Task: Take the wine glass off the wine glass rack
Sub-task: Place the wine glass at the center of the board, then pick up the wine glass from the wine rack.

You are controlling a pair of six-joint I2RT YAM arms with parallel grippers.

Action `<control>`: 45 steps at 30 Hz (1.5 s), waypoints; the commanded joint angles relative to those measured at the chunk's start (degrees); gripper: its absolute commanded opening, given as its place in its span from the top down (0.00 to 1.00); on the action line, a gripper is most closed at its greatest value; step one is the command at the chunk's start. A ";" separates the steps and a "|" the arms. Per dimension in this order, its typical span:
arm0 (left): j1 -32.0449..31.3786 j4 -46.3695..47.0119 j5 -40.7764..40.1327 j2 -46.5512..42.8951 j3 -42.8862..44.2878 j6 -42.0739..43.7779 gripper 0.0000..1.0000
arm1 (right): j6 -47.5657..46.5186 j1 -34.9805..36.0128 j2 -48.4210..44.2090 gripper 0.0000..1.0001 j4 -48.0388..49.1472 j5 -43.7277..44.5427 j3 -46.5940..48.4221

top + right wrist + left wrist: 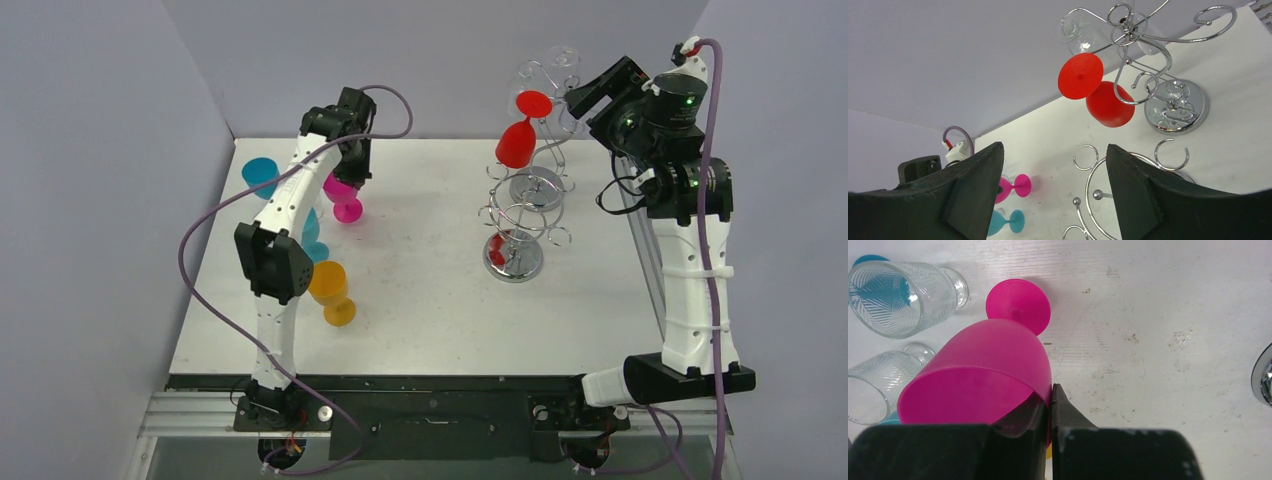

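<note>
A red wine glass [516,140] [1109,104] hangs upside down by its foot from the upper wire arms of the chrome wine glass rack [535,187] [1175,106] at the back right. My right gripper [580,96] [1053,150] is open just right of and above it, nothing between its fingers. A clear glass [563,60] [1080,36] hangs higher on the same rack. My left gripper [347,180] [1051,390] is shut on the rim of a pink wine glass [342,198] [983,365], one finger inside the bowl. The pink glass is tilted, its foot toward the table.
A second chrome rack [514,255] [1098,195] stands in front of the first. A blue glass [262,174] and an orange glass [332,290] stand at the table's left. Two clear patterned footed glasses stand beside the pink glass.
</note>
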 commanded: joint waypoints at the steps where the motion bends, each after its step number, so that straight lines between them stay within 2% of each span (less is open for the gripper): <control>1: -0.21 0.51 -1.18 1.15 -1.49 1.20 1.00 | -1.24 -1.71 0.90 0.30 0.33 -1.66 -0.20; 4: -0.21 0.89 -0.58 1.95 -2.04 1.30 1.00 | -1.29 -2.30 1.41 0.30 0.16 -2.06 -0.10; 16: -0.21 0.90 0.03 4.28 -1.55 1.57 0.86 | -1.23 -3.03 1.74 0.30 0.45 -2.25 -1.48; 26: -0.40 0.88 -0.69 2.84 0.99 1.22 0.61 | -1.01 -3.16 2.60 0.30 0.96 -2.83 -1.58; 38: -0.65 0.21 -2.32 -0.90 3.90 1.03 0.50 | 0.30 -3.56 7.09 0.30 2.31 -5.21 1.19; 45: -1.16 1.94 -3.71 -4.87 3.72 0.70 0.40 | 3.26 -3.38 10.25 0.36 4.44 -7.09 1.26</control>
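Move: Just below the pink wine glass that the left hand already pinches by the rim's right side lies its table spot, about 1 cm ahead, 3 cm left and 20 cm below. The blue glass stands some 12 cm left and 4 cm back, a clear glass about 12 cm left and 4 cm ahead, the orange one 17 cm back and 6 cm left. The red glass hangs about 15 cm ahead, 6 cm left and 22 cm below the right hand, the rack's post 8 cm right of it. Lowering the pink glass about 4.5 cm almost straight down onto the table, the left hand opens its fingers to over half, letting go of the rim, then rises some 4 cm with the opened jaws still around the bowl's right wall. Meanwhile the right hand, fingers open, eases down and forward towards the red glass, tipping about 10 degrees downward. ##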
